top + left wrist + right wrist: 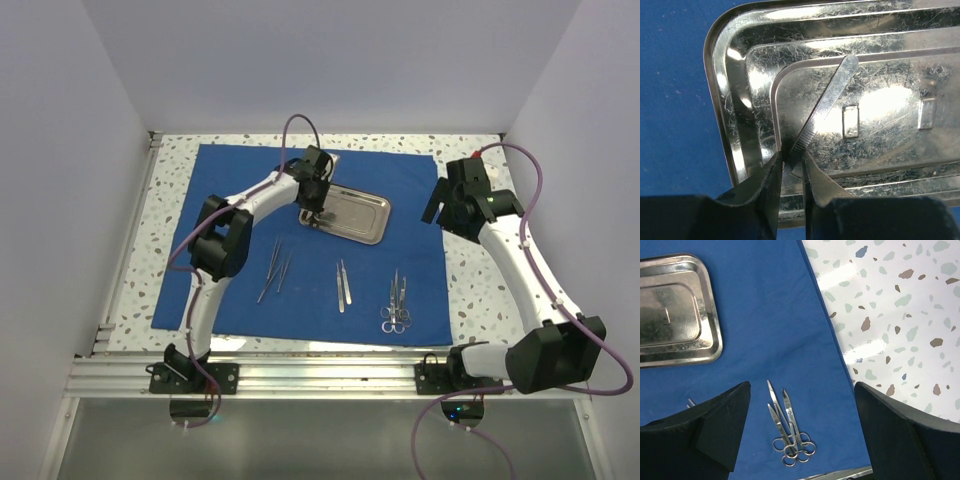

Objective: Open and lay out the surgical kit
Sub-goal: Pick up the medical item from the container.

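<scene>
The royal-blue drape (pixel 230 290) lies spread flat on the table. The steel tray (pixel 360 215) rests on its far middle. My left gripper (pixel 312 212) reaches down into the tray's left end. In the left wrist view its fingers (pixel 770 185) pinch the ribbed grip of a slim pair of tweezers (pixel 832 95) lying in the tray (pixel 735 100). Several more slim instruments and the ring-handled forceps (pixel 396 305) lie in a row on the near half of the cloth. My right gripper (pixel 437 205) hovers open above the drape's right edge, beyond the forceps (pixel 787 425).
Speckled terrazzo tabletop (pixel 890 315) borders the drape on the right and left. White walls enclose the table on three sides. An aluminium rail (pixel 320 375) with both arm bases runs along the near edge.
</scene>
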### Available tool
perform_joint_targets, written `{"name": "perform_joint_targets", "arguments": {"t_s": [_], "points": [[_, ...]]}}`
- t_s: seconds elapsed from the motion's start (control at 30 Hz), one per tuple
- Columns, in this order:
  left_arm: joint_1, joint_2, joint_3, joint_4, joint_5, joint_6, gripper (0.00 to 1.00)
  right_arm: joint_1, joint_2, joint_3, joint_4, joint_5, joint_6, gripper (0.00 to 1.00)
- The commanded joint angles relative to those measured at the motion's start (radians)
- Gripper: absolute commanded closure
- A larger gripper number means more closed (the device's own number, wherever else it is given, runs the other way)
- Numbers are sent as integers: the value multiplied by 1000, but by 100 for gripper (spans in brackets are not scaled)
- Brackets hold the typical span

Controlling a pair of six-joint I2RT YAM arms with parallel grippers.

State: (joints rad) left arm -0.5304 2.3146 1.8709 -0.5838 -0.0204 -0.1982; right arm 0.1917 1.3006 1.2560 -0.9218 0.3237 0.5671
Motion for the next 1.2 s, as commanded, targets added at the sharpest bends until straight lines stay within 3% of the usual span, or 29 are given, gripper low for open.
{"name": "perform_joint_targets", "arguments": {"t_s": [0.0, 0.23, 0.47, 0.6, 0.67, 0.9, 1.17], "points": [[0, 80, -93, -149, -69, 22, 76, -18, -18, 10, 3, 25, -6, 11], [-5, 16, -200, -169, -6, 33, 79, -28, -11, -3, 12, 5, -3, 11], [-19, 17, -213, -175, 14, 34, 80, -28, -3, -1, 18, -3, 5, 11], [-22, 63, -187, -171, 10, 31, 87, -31, -7, 3, 11, 0, 5, 11], [-23, 89, -176, -166, 4, 28, 100, -31, -12, 3, 9, 0, 5, 11], [-23, 126, -161, -157, -19, 25, 100, -34, -30, 5, -8, 0, 4, 11], [-23, -44, -127, -183, -3, -32, 100, -34, -57, 58, -26, 23, -7, 11]]}}
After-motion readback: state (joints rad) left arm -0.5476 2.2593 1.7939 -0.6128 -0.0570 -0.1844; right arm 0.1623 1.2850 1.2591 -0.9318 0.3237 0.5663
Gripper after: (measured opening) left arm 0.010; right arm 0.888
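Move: The medical item, a flat ribbed handle, lies in the tray with its narrow end just under the left fingertips; its middle is about 2 cm ahead, 4 cm right and 1 cm below. The tray's middle is some 2 cm ahead and 8 cm right. The laid-out tweezers lie roughly 14 cm back and 7 cm left, the two scalpels about 18 cm back and 7 cm right. From the right hand, the item is about 17 cm ahead, 26 cm left and 18 cm below. Draw the nearly closed left gripper back about 3 cm and 1.5 cm left along the tray floor, towards the tray's left end. Then ease about 1 cm forward again while sinking slightly, shut the fingers fully to pinch the item's narrow end, and start upward by just under 1 cm. ##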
